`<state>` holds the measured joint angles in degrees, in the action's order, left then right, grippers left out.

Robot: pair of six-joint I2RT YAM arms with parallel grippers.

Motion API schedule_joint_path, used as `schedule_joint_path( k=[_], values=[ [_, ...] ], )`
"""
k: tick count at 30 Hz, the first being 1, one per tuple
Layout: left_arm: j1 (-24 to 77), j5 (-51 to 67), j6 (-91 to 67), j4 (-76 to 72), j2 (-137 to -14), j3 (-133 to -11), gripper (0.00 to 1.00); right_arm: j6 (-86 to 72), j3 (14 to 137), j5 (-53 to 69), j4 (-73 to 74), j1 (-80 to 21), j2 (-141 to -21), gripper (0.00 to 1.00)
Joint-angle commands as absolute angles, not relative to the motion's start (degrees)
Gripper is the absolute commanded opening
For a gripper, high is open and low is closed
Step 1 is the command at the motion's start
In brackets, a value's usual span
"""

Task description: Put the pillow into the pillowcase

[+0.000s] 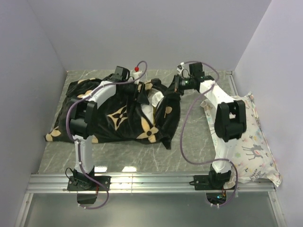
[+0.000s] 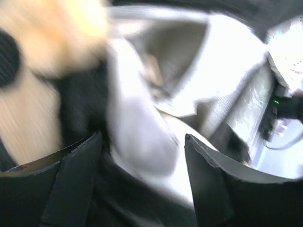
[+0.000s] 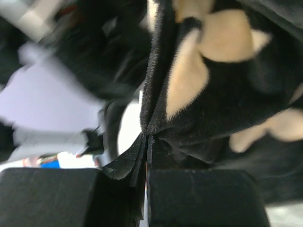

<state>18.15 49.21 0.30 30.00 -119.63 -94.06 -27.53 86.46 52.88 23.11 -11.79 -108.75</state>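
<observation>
The black plush pillowcase (image 1: 118, 120) with tan flowers lies bunched across the left and middle of the table. At its open end a patch of the white pillow (image 1: 152, 101) shows inside. My left gripper (image 1: 142, 94) is at that opening. In the left wrist view it (image 2: 142, 136) stands open, with the blurred white pillow (image 2: 222, 61) between and beyond its fingers and the pillowcase (image 2: 33, 113) to the left. My right gripper (image 1: 174, 88) holds the opening's right edge. In the right wrist view it (image 3: 147, 139) is shut on the pillowcase (image 3: 222, 94) hem.
A white deer-print pillow (image 1: 251, 142) lies along the right edge, partly under the right arm. The grey marble table (image 1: 199, 137) is walled on three sides, with an aluminium rail (image 1: 151, 182) along the front.
</observation>
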Motion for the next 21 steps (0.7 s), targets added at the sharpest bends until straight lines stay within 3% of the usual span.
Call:
schedule_joint_path(
  k=[1, 4, 5, 13, 21],
  values=[
    [18.63, 42.99, 2.53, 34.35, -112.26, -97.39, 0.76, -21.18, 99.71, 47.91, 29.00, -9.75, -114.15, 0.00],
    [18.81, 36.22, 4.73, 36.46, -107.95, -94.67, 0.81, -23.72, 103.26, 50.96, 25.59, -10.11, -116.36, 0.00],
    [19.16, 34.56, 5.88, 37.17, -106.97, -94.22, 0.99, -24.08, 103.10, 51.41, 25.14, -10.63, -116.54, 0.00],
    [27.93, 17.99, 9.50, 36.05, -101.42, -90.53, 0.99, -20.66, 91.07, 52.03, 28.30, -11.25, -113.30, 0.00],
    [41.21, -1.74, 4.05, 36.80, -110.19, -94.39, 0.99, -21.44, 90.96, 50.28, 26.64, -11.07, -114.52, 0.00]
  ],
)
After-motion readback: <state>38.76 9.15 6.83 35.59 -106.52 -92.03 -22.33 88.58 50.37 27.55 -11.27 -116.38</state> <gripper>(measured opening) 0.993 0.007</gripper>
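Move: The exposed part of the pillow, in the pillowcase's mouth, lies some 6 cm back from the left hand, 4 cm to its right and 6 cm below. The white label is level with this hand, about 7 cm right and 4 cm below; the case's near flower sits 17 cm back, 4 cm right and 9 cm below. From the right hand, which holds the case rim, the exposed pillow is about 13 cm left, 9 cm back and 12 cm down. Opening fully, left hand rises, then swings back-right over the pillow; right, still holding the rim, sinks 6 cm. ##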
